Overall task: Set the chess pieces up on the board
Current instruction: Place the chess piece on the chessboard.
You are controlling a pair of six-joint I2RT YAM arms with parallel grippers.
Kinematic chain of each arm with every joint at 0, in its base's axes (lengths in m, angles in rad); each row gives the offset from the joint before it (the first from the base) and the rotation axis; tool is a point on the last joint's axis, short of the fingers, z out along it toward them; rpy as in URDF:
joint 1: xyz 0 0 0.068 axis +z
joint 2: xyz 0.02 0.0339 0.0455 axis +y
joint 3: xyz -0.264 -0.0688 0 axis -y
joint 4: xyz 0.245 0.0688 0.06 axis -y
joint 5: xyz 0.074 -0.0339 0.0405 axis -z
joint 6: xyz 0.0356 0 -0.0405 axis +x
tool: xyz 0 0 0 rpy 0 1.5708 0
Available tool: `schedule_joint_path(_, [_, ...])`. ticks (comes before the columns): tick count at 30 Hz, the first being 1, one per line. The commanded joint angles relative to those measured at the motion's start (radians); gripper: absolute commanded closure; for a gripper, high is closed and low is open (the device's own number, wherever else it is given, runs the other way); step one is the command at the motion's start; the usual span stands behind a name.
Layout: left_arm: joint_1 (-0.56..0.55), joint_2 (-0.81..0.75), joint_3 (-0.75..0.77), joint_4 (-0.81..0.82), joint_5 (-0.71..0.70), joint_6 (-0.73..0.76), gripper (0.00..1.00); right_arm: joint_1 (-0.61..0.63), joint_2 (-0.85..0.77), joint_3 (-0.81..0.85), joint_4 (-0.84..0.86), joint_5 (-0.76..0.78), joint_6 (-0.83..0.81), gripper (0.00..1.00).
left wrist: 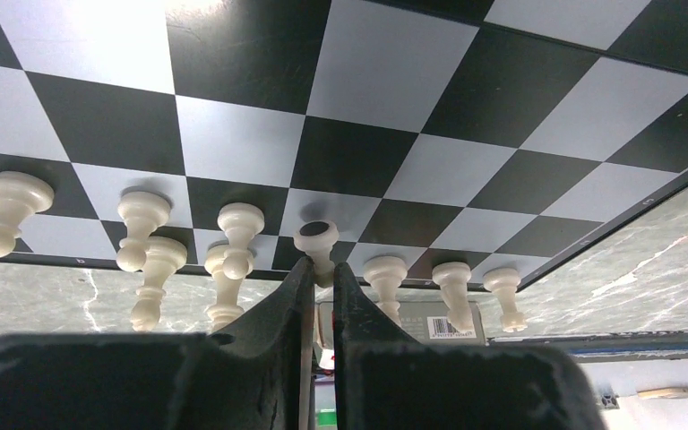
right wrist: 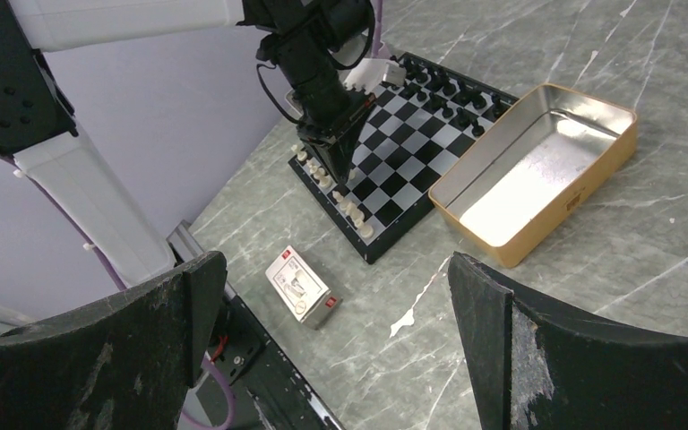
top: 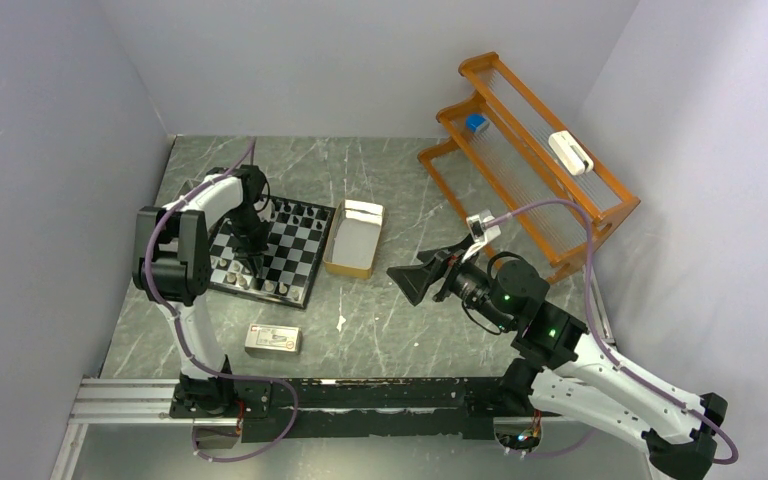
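Note:
The board (top: 296, 262) lies at the left of the table. Black chess pieces (top: 296, 212) line its far rows and white chess pieces (top: 243, 283) its near rows. My left gripper (top: 258, 268) points down over the near rows, shut on a white pawn (left wrist: 316, 240). The fingertips (left wrist: 303, 278) pinch its stem. The pawn's base shows a dark underside, so it seems to hang just off the board (left wrist: 367, 90), in line with several standing white pieces (left wrist: 143, 219). My right gripper (right wrist: 336, 269) hangs open and empty above bare table, well right of the board (right wrist: 408, 175).
An open tan box (top: 353, 240) lies just right of the board and looks empty in the right wrist view (right wrist: 537, 166). A small white-and-red carton (top: 273, 340) lies near the front edge. An orange wire rack (top: 530, 150) stands at the back right.

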Motion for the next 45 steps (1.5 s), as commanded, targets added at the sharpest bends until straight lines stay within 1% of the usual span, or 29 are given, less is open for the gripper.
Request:
schedule_joint_path(1, [-0.005,0.015,0.018,-0.022,-0.022,0.011,0.85,0.000,-0.009,0.004,0.006,0.017,-0.005,0.00])
schedule_joint_path(8, [-0.005,0.023,0.028,-0.020,-0.026,0.012,0.84,-0.001,-0.013,0.001,0.004,0.021,-0.007,0.00])
schedule_joint_path(11, [-0.005,0.019,0.033,-0.026,-0.020,0.011,0.88,-0.001,-0.014,0.000,0.005,0.025,-0.005,0.00])
schedule_joint_path(17, [-0.005,-0.037,0.033,-0.021,-0.020,0.007,0.88,-0.001,0.001,-0.014,0.032,0.020,0.003,0.00])
schedule_joint_path(21, [-0.005,-0.095,0.060,-0.006,0.021,0.011,0.88,0.000,0.049,0.004,0.074,-0.008,0.019,0.01])
schedule_joint_path(24, [-0.005,-0.134,0.078,0.006,0.090,0.019,0.90,-0.001,0.099,0.006,0.123,0.005,-0.021,0.03])
schedule_joint_path(27, [-0.005,-0.189,0.079,0.030,0.222,0.038,0.90,0.000,0.155,-0.012,0.256,-0.012,-0.120,0.08])
schedule_joint_path(29, [-0.005,-0.220,0.087,0.029,0.315,0.061,0.91,0.000,0.206,-0.020,0.343,-0.041,-0.190,0.15])
schedule_joint_path(32, [-0.010,-0.277,0.086,0.042,0.414,0.076,0.91,-0.001,0.305,-0.001,0.412,-0.089,-0.313,0.17])
schedule_joint_path(34, [-0.020,-0.307,0.065,0.059,0.490,0.082,0.91,-0.001,0.365,0.011,0.445,-0.120,-0.426,0.16])
schedule_joint_path(36, [-0.046,-0.328,0.052,0.071,0.534,0.081,0.92,-0.001,0.410,-0.001,0.499,-0.221,-0.600,0.17])
schedule_joint_path(38, [-0.084,-0.347,0.038,0.084,0.582,0.083,0.92,-0.002,0.449,-0.013,0.550,-0.252,-0.706,0.21])
schedule_joint_path(40, [-0.123,-0.367,0.031,0.092,0.601,0.081,0.92,-0.005,0.486,-0.019,0.584,-0.250,-0.799,0.27])
schedule_joint_path(42, [-0.152,-0.388,0.010,0.111,0.653,0.076,0.91,-0.009,0.515,-0.026,0.602,-0.290,-0.919,0.35])
schedule_joint_path(45, [-0.199,-0.412,-0.009,0.122,0.702,0.074,0.91,-0.014,0.532,-0.052,0.650,-0.383,-1.067,0.36])
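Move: The left hand, low over the near part of the board, grips a white chess piece crookedly, its base tipped forward. It goes for the open right gripper, about 34 cm right of it, 10 cm back and 25 cm higher. Three white pieces centre some 6 cm to its right and 3 cm back; the empty tin lies 23 cm right and 8 cm ahead. From the right hand, the held piece is roughly 34 cm left, 11 cm ahead and 26 cm below. Up and to the right, after a short hold over the board, the left hand carries the still-gripped white piece about 14 cm each way towards the right gripper, tilting until its fingers slant to the right. The right hand comes to meet it, going left, then also down and forward, tipping its fingers down some 35 degrees and narrowing them from wide open to roughly two-thirds. ##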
